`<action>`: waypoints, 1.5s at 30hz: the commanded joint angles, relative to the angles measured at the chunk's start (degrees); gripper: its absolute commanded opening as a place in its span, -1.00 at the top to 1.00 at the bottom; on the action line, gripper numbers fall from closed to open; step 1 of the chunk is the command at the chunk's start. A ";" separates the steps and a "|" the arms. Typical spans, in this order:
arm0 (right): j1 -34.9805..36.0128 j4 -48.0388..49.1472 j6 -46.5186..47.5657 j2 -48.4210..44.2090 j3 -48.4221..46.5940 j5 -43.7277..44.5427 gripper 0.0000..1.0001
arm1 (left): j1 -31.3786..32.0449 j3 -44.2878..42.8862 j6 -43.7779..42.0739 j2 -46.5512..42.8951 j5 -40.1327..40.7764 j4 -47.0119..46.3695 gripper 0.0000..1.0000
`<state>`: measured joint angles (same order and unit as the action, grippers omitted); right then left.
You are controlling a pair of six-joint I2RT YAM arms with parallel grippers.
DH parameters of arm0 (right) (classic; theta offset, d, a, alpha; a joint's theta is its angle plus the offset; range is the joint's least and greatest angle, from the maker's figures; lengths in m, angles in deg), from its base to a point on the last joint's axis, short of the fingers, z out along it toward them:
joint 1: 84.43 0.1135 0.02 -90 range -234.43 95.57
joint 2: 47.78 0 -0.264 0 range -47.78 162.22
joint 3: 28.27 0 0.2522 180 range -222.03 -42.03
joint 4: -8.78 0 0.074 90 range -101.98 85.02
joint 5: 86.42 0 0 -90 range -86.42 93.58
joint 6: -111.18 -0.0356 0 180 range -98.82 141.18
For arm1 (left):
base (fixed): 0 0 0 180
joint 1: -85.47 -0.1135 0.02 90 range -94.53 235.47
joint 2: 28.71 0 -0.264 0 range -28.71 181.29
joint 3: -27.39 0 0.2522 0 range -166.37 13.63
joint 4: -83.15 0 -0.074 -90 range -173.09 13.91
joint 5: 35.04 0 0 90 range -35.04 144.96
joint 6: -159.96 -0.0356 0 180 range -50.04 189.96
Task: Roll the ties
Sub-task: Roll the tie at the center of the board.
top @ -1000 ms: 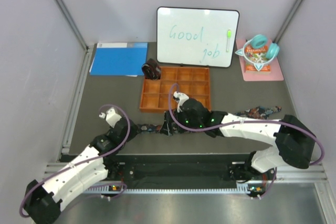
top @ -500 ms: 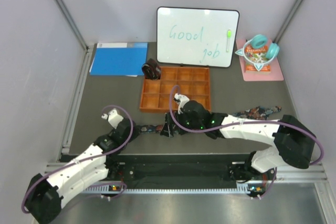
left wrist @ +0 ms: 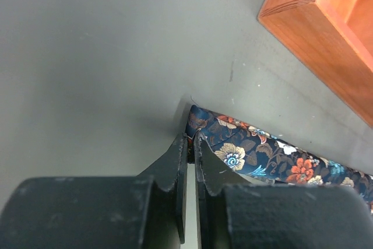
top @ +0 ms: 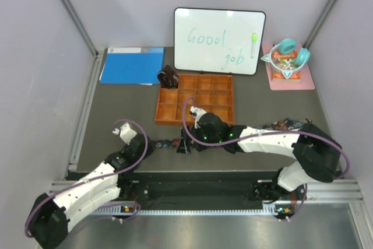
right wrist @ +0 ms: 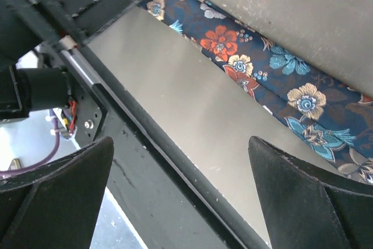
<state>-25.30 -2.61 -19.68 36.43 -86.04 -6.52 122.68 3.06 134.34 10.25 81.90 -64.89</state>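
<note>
The navy floral tie (top: 169, 143) lies as a long strip along the near part of the table, its wide end (top: 285, 124) at the right. In the left wrist view my left gripper (left wrist: 191, 141) has its jaws almost together, pinching the narrow tip of the tie (left wrist: 256, 154). My right gripper (top: 184, 144) hovers over the strip just right of that, jaws wide apart (right wrist: 180, 190) with nothing between them; the tie (right wrist: 262, 68) runs past above its fingertips. A brown-maroon tie (top: 169, 77) sits coiled beside the tray's far left corner.
The orange compartment tray (top: 195, 98) stands just behind the tie, its corner (left wrist: 326, 33) close to my left gripper. A whiteboard (top: 218, 40), a blue folder (top: 132, 65) and teal headphones on a pink pad (top: 287, 58) line the back. The table's near edge (right wrist: 145, 138) runs under my right gripper.
My left gripper has moved in to the tie's narrow tip and closed on it. The right arm has shifted slightly left, jaws still wide.
</note>
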 commanded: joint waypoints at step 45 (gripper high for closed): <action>1.16 -4.65 -3.09 29.69 -30.17 -3.16 1.00 | -0.21 -7.45 -1.01 -11.45 0.57 14.59 1.00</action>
<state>-24.97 -5.25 -25.62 63.49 -113.20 -12.62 122.70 -1.60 134.31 -0.59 81.61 -51.04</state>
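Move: About 13 cm to the right hand's left, roughly level fore-and-aft and some 6 cm lower, lies the tie's left end, already pinched in the left hand's fingers. The wooden box's middle is about 16 cm ahead of the right hand, 2 cm to its right and 5 cm below; the black case stands some 23 cm ahead and 6 cm left, about 2 cm lower. Swinging left above the tie towards its pinched end, the right hand shuts its wide-open fingers fully, dips to about 5 cm below its starting height, then partly rises and goes on left and forward, ending some 11 cm farther left. The left hand keeps its pinch and lifts about 3 cm, easing slightly back. ##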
